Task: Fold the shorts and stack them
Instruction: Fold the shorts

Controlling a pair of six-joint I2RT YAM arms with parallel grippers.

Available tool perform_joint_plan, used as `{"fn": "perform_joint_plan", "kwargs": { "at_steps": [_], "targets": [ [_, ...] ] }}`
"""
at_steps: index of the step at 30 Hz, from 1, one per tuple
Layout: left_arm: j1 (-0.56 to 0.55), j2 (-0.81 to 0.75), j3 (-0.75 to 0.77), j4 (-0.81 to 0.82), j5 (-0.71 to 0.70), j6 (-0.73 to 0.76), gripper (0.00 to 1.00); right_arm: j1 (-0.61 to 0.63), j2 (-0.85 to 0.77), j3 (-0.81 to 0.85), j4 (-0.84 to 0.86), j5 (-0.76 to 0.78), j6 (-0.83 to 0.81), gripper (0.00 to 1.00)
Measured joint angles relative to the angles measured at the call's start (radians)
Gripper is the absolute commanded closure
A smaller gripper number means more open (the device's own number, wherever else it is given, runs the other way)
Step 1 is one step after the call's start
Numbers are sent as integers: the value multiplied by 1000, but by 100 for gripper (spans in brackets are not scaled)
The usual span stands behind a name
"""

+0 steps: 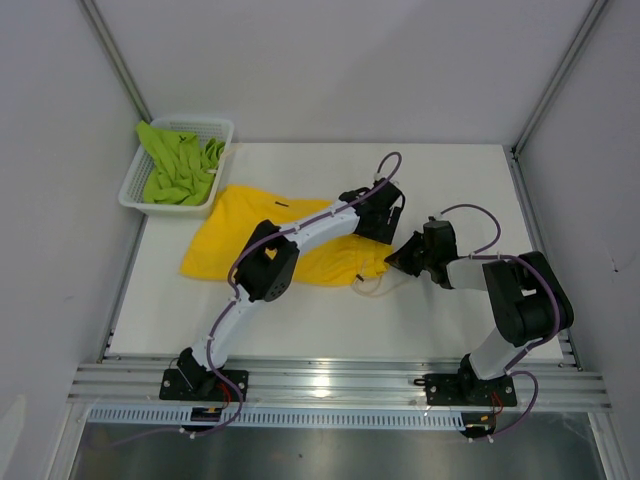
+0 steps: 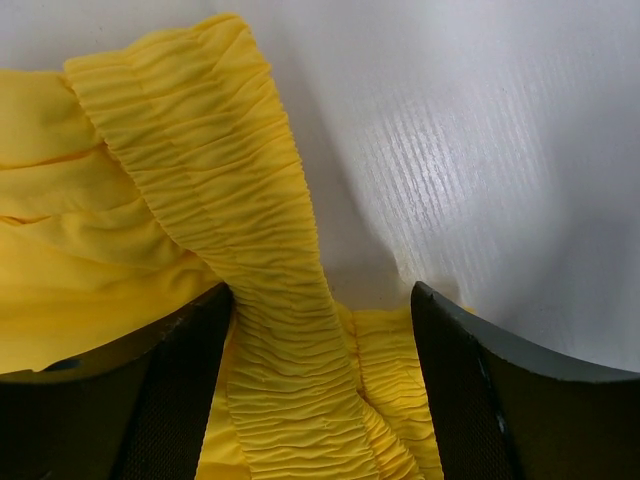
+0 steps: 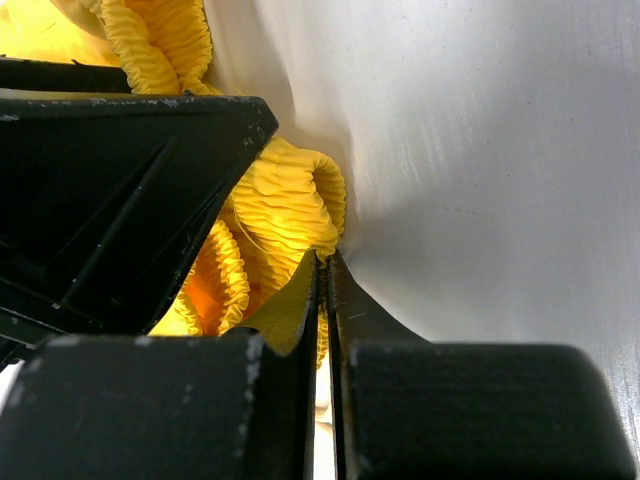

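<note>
The yellow shorts (image 1: pixel 240 235) lie spread on the white table, their gathered waistband bunched at the right end. My left gripper (image 1: pixel 385 222) stands over that end, open, and the ribbed waistband (image 2: pixel 250 250) runs up between its fingers (image 2: pixel 470 400) without being pinched. My right gripper (image 1: pixel 397 260) sits just beside it, shut on a fold of the yellow waistband (image 3: pixel 290 200) at its tips (image 3: pixel 328 262). The white drawstring (image 1: pixel 370 290) trails on the table below. The lime green shorts (image 1: pixel 178 165) sit crumpled in the basket.
The white mesh basket (image 1: pixel 128 192) stands at the table's far left corner, touching the yellow shorts' edge. The left gripper's black body (image 3: pixel 110 200) fills the left of the right wrist view, very close. Grey walls and aluminium posts surround the table.
</note>
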Motion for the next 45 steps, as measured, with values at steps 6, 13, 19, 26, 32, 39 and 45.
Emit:
{"fn": "perform_joint_plan", "kwargs": {
  "at_steps": [6,13,19,26,32,39,45],
  "targets": [
    [-7,-3,2,-29,-76,-15,22,1,0,0,0,1,1,100],
    [-14,-2,56,-103,-188,-16,35,5,0,-2,3,1,5,100],
    [-23,19,95,-121,-207,-6,54,10,-2,-2,4,4,10,100],
    [-29,39,63,-109,-192,5,32,12,-1,0,-1,6,10,100],
    [-28,40,63,-98,-172,11,70,12,1,8,-9,6,10,100],
    [-36,43,59,-76,-189,30,100,15,1,11,-9,10,10,100],
    [-42,33,25,-40,-206,39,100,15,24,31,-14,7,11,100]
  ]
}}
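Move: Just under the left hand's open fingers runs the shorts' waistband, the spot to pinch lying about 1 cm to the left and 1 cm below, level with it in reach. Some 6 cm back and 1 cm to the right is the waistband corner the right hand keeps pinched; the drawstring lies about 13 cm back and 2 cm left, the shorts' body roughly 25 cm left. From the right hand, the pinch spot is about 6 cm ahead and 2 cm left. Shifting about 2 cm left over the waistband, the left hand lifts some 2 cm with its fingers partly closing, then sinks about 3 cm back onto the cloth, reopens a little and shuts fully, pinching the waistband. Its wrist tilts some 10 degrees, left side up. The right hand stays put, still gripping the neighbouring corner. ##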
